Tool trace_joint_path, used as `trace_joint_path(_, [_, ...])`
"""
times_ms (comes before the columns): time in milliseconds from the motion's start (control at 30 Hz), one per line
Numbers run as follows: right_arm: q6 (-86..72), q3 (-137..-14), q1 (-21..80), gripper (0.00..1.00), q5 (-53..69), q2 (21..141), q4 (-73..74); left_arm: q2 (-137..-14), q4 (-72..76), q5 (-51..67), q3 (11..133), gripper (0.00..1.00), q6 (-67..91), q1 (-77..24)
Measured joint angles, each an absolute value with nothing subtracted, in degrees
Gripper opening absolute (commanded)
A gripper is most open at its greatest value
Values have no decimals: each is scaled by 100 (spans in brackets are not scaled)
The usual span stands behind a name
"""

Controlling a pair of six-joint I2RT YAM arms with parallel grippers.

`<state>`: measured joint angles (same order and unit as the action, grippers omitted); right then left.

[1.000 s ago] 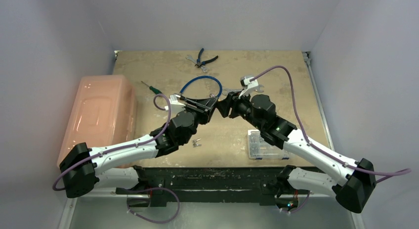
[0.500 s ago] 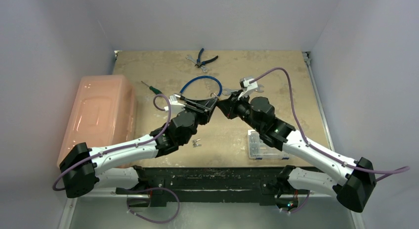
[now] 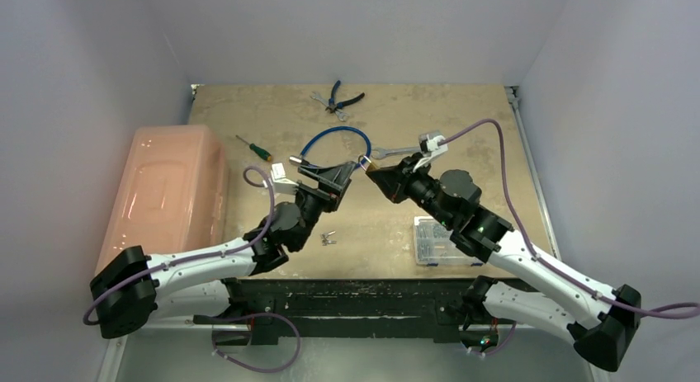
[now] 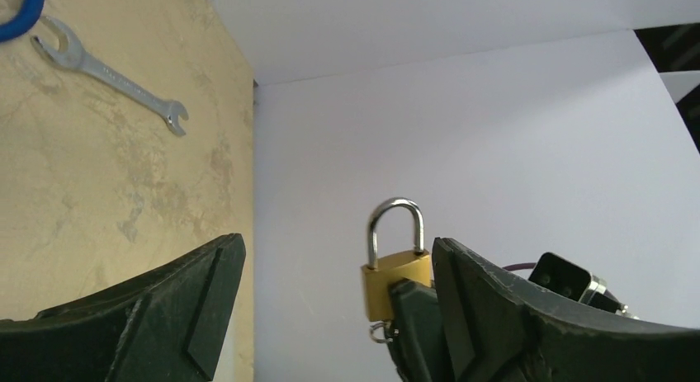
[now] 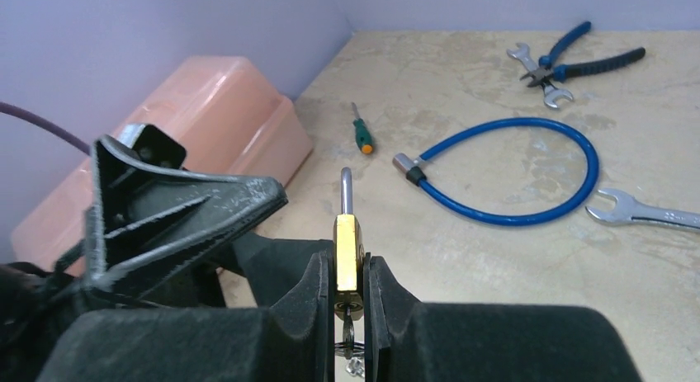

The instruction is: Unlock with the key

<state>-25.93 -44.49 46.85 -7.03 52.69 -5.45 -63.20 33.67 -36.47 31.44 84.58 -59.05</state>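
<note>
A small brass padlock stands upright with its silver shackle on top, and my right gripper is shut on its body. The key hangs from the keyhole in the padlock's underside, between the right fingers, with a wire ring below it. In the left wrist view the padlock sits just inside the right-hand finger of my left gripper, which is open wide and touches nothing. The shackle looks seated in the body. From above, the padlock is held off the table between my left gripper and right gripper.
On the table lie a blue cable lock, a silver wrench, a green-handled screwdriver, blue pliers, loose spare keys and a clear parts case. A pink plastic box stands at the left edge.
My right gripper shut on the padlock. My left gripper let go of it, opened wide and drew back to the left. The right arm carried the padlock slightly rightward.
</note>
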Motion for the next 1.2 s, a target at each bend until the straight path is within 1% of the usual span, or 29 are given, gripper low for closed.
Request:
trace_joint_path(100, [-2589, -4449, 4685, 0, -460, 5048, -504, -6257, 4377, -3452, 2617, 89, 7843, -5835])
trace_joint_path(233, [-2585, -4449, 4685, 0, -117, 4842, -416, -6272, 5610, -3122, 2104, 85, 7227, -5776])
trace_joint_path(367, [-2587, -4449, 4685, 0, 134, 4783, -344, -6431, 6757, -2812, 1769, 81, 6858, -5774])
trace_joint_path(467, [-2591, -4449, 4685, 0, 287, 4792, -340, -6626, 7269, -2596, 1640, 78, 6733, -5758])
trace_joint_path(700, [-2589, -4449, 4685, 0, 698, 4882, -344, -6818, 7581, -2250, 1634, 67, 6635, -5743])
trace_joint_path(833, [-2585, -4449, 4685, 0, 827, 4980, -344, -6838, 7581, -2176, 1636, 56, 6635, -5739])
trace_joint_path(1067, [-2495, -4449, 4685, 0, 1037, 5089, -351, -6943, 7581, -2143, 1643, 39, 6641, -5739])
trace_joint_path(1100, [-2473, -4449, 4685, 0, 1055, 5100, -353, -6954, 7581, -2145, 1645, 37, 6643, -5739])
trace_joint_path(1200, [-2359, -4445, 4685, 0, 1063, 5127, -349, -6958, 7579, -2147, 1662, 36, 6665, -5739])
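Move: The padlock stands upright in the right fingers, shackle out, some 5 cm to the left hand's right, 3 cm ahead and 2 cm higher. From the right hand it is about 2 cm ahead and 2 cm left, and the open left gripper is some 7 cm left, 1 cm back and 2 cm lower. On the table roughly 26 cm below the left hand lie the loose keys, 3 cm back and 5 cm left, and the blue cable, 21 cm ahead and 3 cm left. The left hand draws back about 4 cm, swinging briefly out to its left and in again, while its fingers tip up by some 20 degrees and then narrow from wide open to roughly a third around the shackle end of the padlock, without clamping shut. The right hand keeps its pinch on the lower end of the padlock and carries it back about 5 cm and half as far left, first rising and then sinking again, turning counter-clockwise so the shackle swings in to the left fingertips. ##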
